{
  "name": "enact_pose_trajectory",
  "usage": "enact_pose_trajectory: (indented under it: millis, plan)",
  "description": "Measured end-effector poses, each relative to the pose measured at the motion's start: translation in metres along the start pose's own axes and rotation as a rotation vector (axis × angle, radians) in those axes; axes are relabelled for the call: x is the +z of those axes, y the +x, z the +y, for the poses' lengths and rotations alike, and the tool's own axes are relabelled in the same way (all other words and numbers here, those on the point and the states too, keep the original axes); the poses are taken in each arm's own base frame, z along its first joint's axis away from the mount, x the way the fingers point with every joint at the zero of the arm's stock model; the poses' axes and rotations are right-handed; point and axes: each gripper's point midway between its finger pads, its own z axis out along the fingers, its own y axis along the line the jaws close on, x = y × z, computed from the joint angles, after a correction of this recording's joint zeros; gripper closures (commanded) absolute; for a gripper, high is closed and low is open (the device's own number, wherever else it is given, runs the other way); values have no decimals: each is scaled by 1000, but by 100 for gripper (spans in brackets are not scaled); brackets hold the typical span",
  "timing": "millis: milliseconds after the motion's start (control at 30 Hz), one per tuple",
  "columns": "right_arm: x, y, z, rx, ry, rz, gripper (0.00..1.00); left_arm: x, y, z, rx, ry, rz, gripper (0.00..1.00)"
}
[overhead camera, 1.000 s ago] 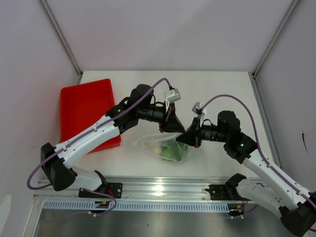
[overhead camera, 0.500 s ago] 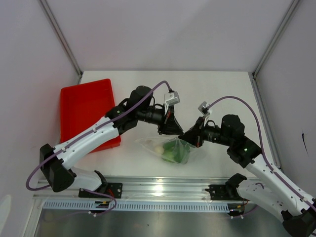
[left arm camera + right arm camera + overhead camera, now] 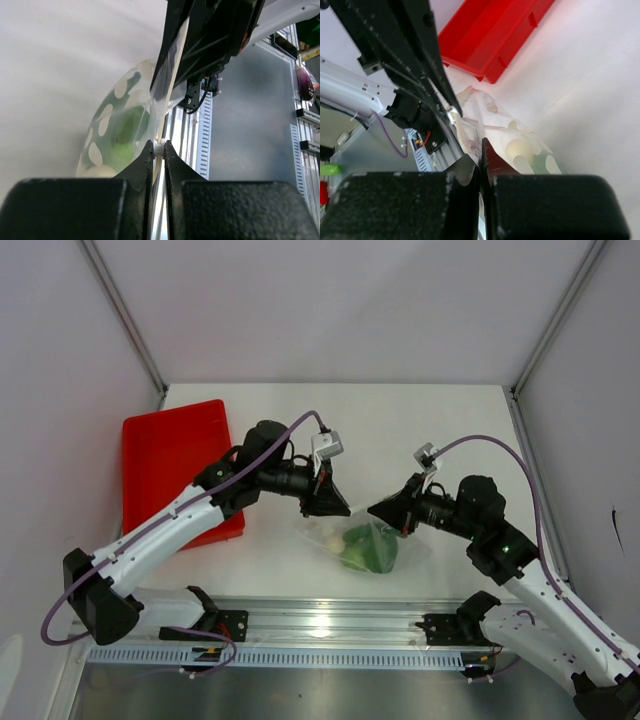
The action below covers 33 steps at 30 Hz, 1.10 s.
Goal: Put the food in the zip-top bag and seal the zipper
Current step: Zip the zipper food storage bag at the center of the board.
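The zip-top bag [image 3: 362, 545] hangs between my two grippers just above the table's front part. The food sits inside it: green pieces [image 3: 368, 550] and a pale ball [image 3: 328, 536]. My left gripper [image 3: 338, 508] is shut on the bag's mouth edge near its middle. In the left wrist view the fingertips [image 3: 158, 146] pinch the zipper [image 3: 171, 75], with the green food [image 3: 122, 137] behind the plastic. My right gripper [image 3: 377, 508] is shut on the same edge, also near its middle. The right wrist view [image 3: 480, 149] shows the bag [image 3: 520, 145] beside its jaws.
The red tray [image 3: 170, 465] lies at the left of the table, behind my left arm; it also shows in the right wrist view [image 3: 495, 30]. A metal rail [image 3: 320, 620] runs along the near edge under the bag. Grey walls enclose the back and sides.
The two grippers, tips together a second ago, have drawn apart along the bag's mouth: left one leftward, right one rightward. The bag has shifted slightly right and lower.
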Motion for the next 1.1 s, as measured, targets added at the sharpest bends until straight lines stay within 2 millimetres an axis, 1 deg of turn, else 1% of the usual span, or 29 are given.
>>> enact_pose_trajectory:
  millis: [133,300,500,633,867,1100]
  plan:
    - [-1,-2,-10,25,58,-13,100,-5,12,3,-6,-34,8,99]
    - [-5,-7,-27,53,150,-44,100,-12,25,12,-19,-91,17,99]
    - [-20,-20,-42,57,234,-108,100,-24,41,22,-45,-173,27,99]
    - [-31,-27,-57,69,303,-144,100,-33,49,25,-54,-223,30,99]
    - [-48,-37,-83,108,407,-200,100,-46,55,25,-59,-277,26,99]
    - [-54,-36,-89,136,416,-194,100,-51,63,28,-67,-301,21,99]
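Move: The left hand pinches the white slider partway along the bag's zipper; the zipper's left end, where it is heading, lies about 10 cm to its left, 2 cm back and 6 cm lower. The white ball hangs in the bag 3 cm left, the green pepper 5 cm right, both level fore and aft and some 12 cm below. From the right hand, holding the zipper's right part, that left end is about 14 cm left, 3 cm back and 6 cm lower. Drawing apart steadily, the two hands work the zipper between them: the left keeps its pinch on the slider and goes about 7 cm left while sinking some 5 cm, running along the zipper to its left end. The right keeps its shut grip and pulls away some 9 cm right and 6 cm forward, staying about level and turning roughly 25 degrees clockwise. ##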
